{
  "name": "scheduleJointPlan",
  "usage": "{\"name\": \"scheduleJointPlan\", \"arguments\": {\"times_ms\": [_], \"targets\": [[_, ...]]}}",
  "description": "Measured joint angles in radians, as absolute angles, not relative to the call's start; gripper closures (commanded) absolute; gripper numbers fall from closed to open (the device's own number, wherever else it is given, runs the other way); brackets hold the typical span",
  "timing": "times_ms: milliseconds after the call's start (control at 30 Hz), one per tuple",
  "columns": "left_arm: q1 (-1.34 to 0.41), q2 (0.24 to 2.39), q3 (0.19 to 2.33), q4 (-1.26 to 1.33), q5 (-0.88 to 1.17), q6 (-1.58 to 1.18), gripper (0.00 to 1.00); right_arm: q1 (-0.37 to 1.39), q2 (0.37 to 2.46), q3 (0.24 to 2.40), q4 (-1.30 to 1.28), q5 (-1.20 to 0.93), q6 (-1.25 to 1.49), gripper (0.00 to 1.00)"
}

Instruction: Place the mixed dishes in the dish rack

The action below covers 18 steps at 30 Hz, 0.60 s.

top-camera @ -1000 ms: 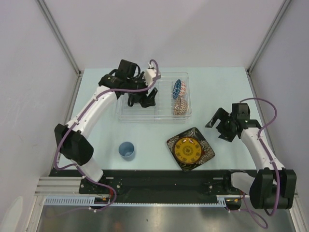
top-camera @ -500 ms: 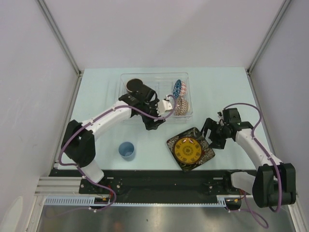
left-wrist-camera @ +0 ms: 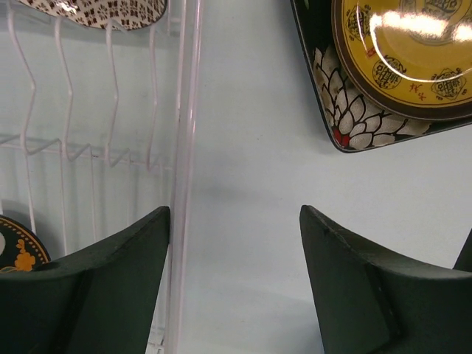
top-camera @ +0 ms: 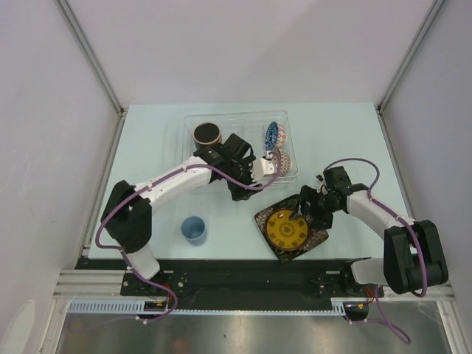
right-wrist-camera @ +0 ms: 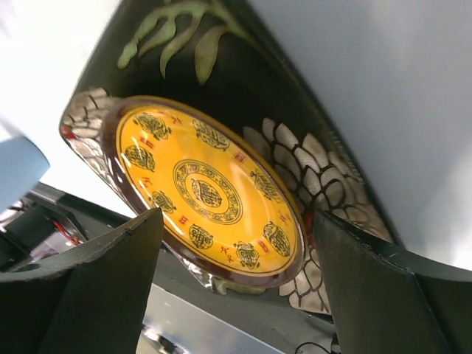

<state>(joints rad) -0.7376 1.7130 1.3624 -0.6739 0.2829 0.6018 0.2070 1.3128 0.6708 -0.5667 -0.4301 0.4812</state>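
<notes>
The clear dish rack [top-camera: 243, 122] holds the dark mug [top-camera: 208, 133] at its left, with the blue patterned bowl [top-camera: 271, 135] and beige patterned bowl [top-camera: 281, 159] on edge at its right. My left gripper [top-camera: 242, 190] is open and empty over the rack's front wall [left-wrist-camera: 184, 147]. The yellow round plate [top-camera: 286, 227] lies on the black floral square plate [top-camera: 316, 234]. My right gripper [top-camera: 308, 214] stands open over the plates. In the right wrist view its fingers [right-wrist-camera: 110, 273] straddle the yellow plate [right-wrist-camera: 206, 192] without touching it. The light-blue cup [top-camera: 193, 229] stands alone at the front left.
The black rail [top-camera: 243, 273] with the arm bases runs just in front of the plates. Grey walls close in both sides of the table. The left wrist view also shows the square plate's corner [left-wrist-camera: 346, 125] close to the rack.
My left gripper has left the mug in the rack's left part and swung to the rack's front right edge. My right arm has moved left, down to the plates.
</notes>
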Motion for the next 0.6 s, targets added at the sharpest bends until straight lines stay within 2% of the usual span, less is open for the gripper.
{"name": "scheduleJointPlan", "arguments": {"times_ms": [300, 467, 600], "targets": [[-0.761, 1.655, 1.512, -0.724, 0.292, 0.593, 0.25, 0.245, 1.296, 0.629, -0.510, -0.434, 0.506, 0.16], [-0.816, 1.515, 1.366, -0.717, 0.273, 0.632, 0.25, 0.250, 1.267, 0.603, -0.485, -0.430, 0.523, 0.18], [-0.841, 1.530, 1.258, -0.723, 0.267, 0.657, 0.25, 0.257, 1.257, 0.592, -0.476, -0.423, 0.539, 0.19]]}}
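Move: The yellow plate lies about 13 cm to the left hand's right, 10 cm back and 10 cm below, flat in the black tray. The blue cup stands roughly 14 cm to this hand's left and 10 cm back; the rack's front rim runs about 2 cm ahead, nearly level. From the right hand the plate's middle is some 5 cm left, 3 cm back and 3 cm below, the tray's about 3 cm left and 2 cm back. Upward first, about 8 cm with a slight drift right, the left hand clears the rack's front rim, then swings back some 5 cm while sinking most of the way down again, towards the plate and tray, fingers staying open. The right hand stays low, easing about 1 cm left and a little back with its fingers around the plate's right part, nudging the rim and narrowing only slightly. ##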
